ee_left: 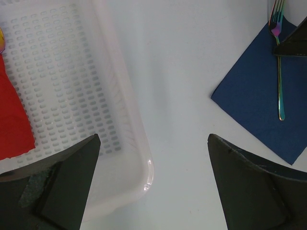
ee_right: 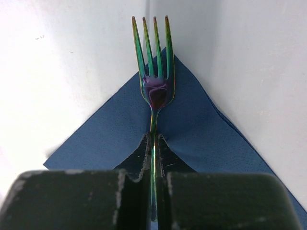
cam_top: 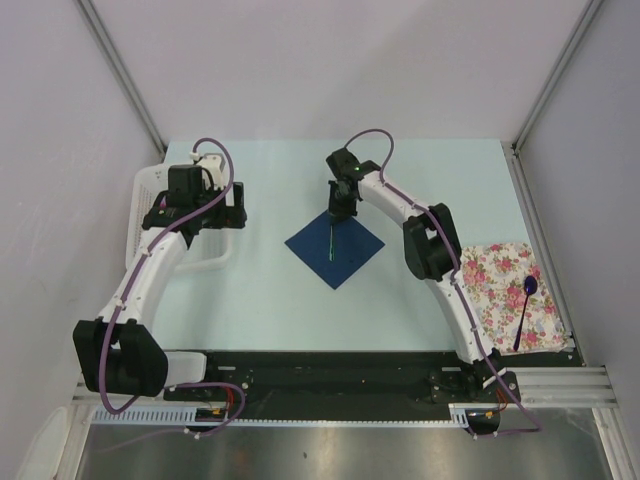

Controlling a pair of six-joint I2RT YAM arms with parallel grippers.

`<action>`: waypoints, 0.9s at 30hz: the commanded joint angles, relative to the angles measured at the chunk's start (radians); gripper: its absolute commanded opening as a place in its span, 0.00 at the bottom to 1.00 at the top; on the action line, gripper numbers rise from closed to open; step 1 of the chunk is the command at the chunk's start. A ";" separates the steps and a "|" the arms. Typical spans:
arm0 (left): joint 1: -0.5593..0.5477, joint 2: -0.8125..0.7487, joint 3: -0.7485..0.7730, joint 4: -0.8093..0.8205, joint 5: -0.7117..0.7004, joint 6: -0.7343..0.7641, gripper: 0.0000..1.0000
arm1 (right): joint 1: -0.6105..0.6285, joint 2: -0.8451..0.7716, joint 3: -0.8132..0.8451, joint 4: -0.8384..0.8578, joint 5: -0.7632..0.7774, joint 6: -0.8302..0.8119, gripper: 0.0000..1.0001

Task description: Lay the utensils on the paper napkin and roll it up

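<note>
The navy paper napkin lies as a diamond at the table's middle. An iridescent fork lies along it, tines toward the far corner. My right gripper is shut on the fork's neck; in the right wrist view the fork runs out between the closed fingers over the napkin. A dark-handled spoon lies on the floral cloth at right. My left gripper is open and empty above the basket's corner, left of the napkin and fork.
A white perforated basket stands at the left; it holds a red flat object. The white floral cloth lies at the right edge. Grey walls and metal posts enclose the table.
</note>
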 commanded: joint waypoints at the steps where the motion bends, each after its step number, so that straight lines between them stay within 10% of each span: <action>1: 0.006 -0.002 -0.001 0.034 0.010 -0.010 0.99 | 0.013 -0.053 -0.026 -0.011 -0.006 -0.002 0.00; 9: 0.006 0.000 -0.006 0.047 0.019 -0.018 1.00 | 0.020 -0.061 -0.032 -0.011 -0.003 -0.038 0.00; 27: 0.006 -0.006 0.007 0.037 0.019 -0.005 1.00 | -0.011 -0.133 -0.017 -0.003 -0.011 -0.059 0.50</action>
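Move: The fork is already down on the paper napkin, gripped in the right gripper, with its middle about 1 cm ahead of the hand point. The napkin's centre is some 5 cm back and 1 cm to the right, just below. The spoon lies far off, roughly 22 cm back and 43 cm right. From the left gripper, the fork is about 11 cm ahead, 24 cm right and 17 cm below. Hold the right gripper low over the napkin with the fork still pinched at first, hardly drifting. Then open the fingers to a bit under half so both come off the handle, easing back and up by about 1 cm with the tips still either side of it. ##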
